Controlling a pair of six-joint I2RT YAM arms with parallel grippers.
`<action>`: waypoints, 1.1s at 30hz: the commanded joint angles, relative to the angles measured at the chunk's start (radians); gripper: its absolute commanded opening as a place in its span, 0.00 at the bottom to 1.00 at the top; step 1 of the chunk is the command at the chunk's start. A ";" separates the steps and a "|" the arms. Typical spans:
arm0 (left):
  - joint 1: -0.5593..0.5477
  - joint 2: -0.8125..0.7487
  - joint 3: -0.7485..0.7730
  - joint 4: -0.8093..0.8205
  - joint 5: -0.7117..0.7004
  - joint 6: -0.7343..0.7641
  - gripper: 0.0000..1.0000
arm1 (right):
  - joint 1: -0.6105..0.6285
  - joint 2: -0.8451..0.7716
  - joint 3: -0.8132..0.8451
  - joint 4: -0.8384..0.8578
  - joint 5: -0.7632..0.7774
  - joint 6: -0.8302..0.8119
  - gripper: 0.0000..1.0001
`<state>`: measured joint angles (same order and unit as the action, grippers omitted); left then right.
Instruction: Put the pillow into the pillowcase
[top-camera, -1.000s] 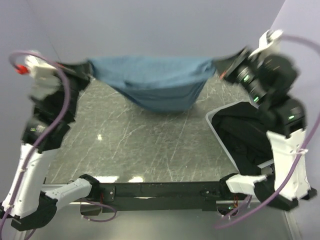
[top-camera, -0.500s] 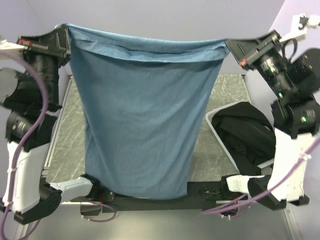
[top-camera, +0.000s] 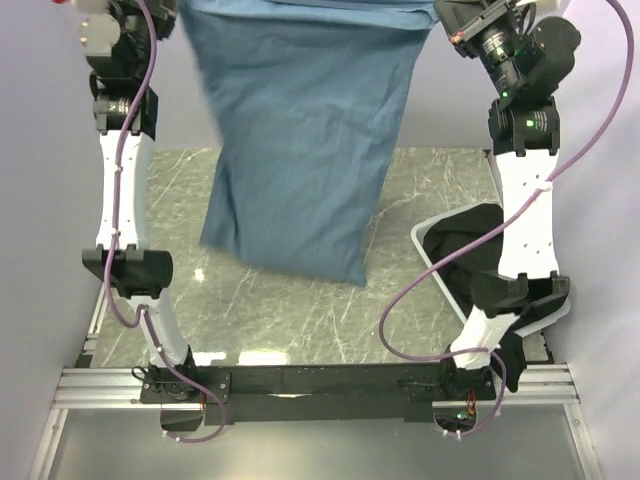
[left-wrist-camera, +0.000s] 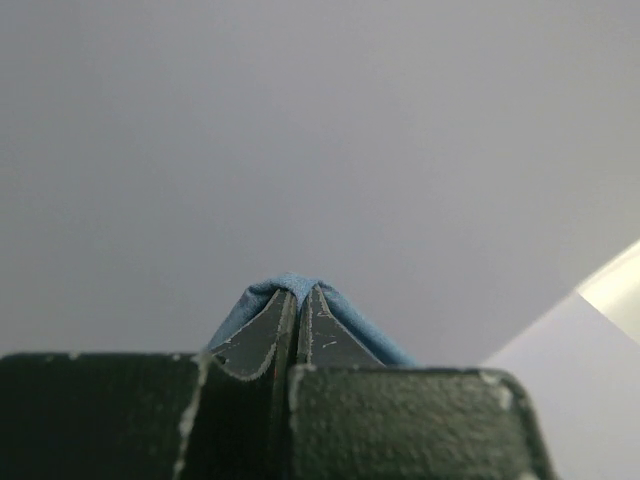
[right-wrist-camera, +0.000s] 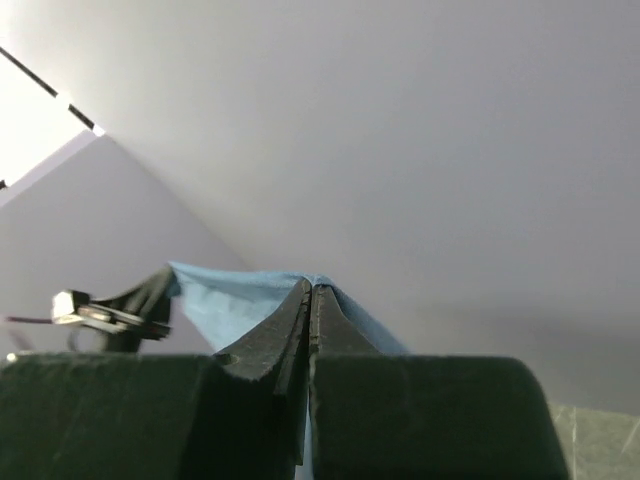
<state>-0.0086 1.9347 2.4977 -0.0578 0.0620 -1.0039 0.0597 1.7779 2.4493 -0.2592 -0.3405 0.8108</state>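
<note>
The dusty-blue pillowcase (top-camera: 300, 150) hangs full length above the table, stretched between both raised arms. My left gripper (top-camera: 178, 8) is shut on its top left corner, and my right gripper (top-camera: 447, 18) is shut on its top right corner. In the left wrist view the closed gripper (left-wrist-camera: 297, 292) pinches a fold of the blue pillowcase (left-wrist-camera: 362, 328). The right wrist view shows that gripper (right-wrist-camera: 311, 287) clamped the same way on the pillowcase (right-wrist-camera: 230, 296). The sack's bottom edge looks nearly straight and hangs clear of the tabletop. The pillow is hidden; I cannot tell whether it is inside.
A pale bin (top-camera: 424, 252) with a black fabric bundle (top-camera: 465, 248) stands at the table's right side, beside the right arm. The marbled tabletop (top-camera: 300, 320) lies below the hanging cloth. Lilac walls close in the back and both sides.
Both arms have risen from low and spread to nearly upright. The pillowcase went from a sagging sling to a long hanging sack, and its bottom now swings free above the table.
</note>
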 joint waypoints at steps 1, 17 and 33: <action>0.081 -0.146 -0.061 0.280 0.085 -0.144 0.01 | -0.101 -0.257 -0.152 0.389 0.090 0.059 0.00; 0.114 -0.980 -0.753 -0.319 -0.212 0.030 0.01 | -0.097 -1.088 -1.286 0.325 -0.117 0.219 0.00; 0.114 -1.450 -2.097 -0.348 0.004 -0.237 0.01 | 0.291 -1.355 -2.202 0.173 -0.057 0.163 0.00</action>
<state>0.0937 0.4873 0.4992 -0.5472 0.0544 -1.1488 0.3119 0.3218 0.2882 -0.1783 -0.4828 0.9958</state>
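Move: The pillowcase hangs stretched between both shut grippers, its middle about 14 cm back, 20 cm right and 30 cm below the left hand. It is going to the table's near middle, some 30 cm back, 16 right and 62 below that hand. From the right hand that spot is about 22 cm back, 28 left and 62 below. The black cloth bin stands some 18 cm back, 20 right and 58 below the right hand. The hanging pillowcase is swept back towards the bases by both arms together, some 25 to 35 cm and nearly level at first, then swung quickly down, mostly late, about 45 cm in all. Both grippers keep their pinch on it while the wrists pitch downward, the left by some 60 degrees; the right also turns counter-clockwise and drifts left. ##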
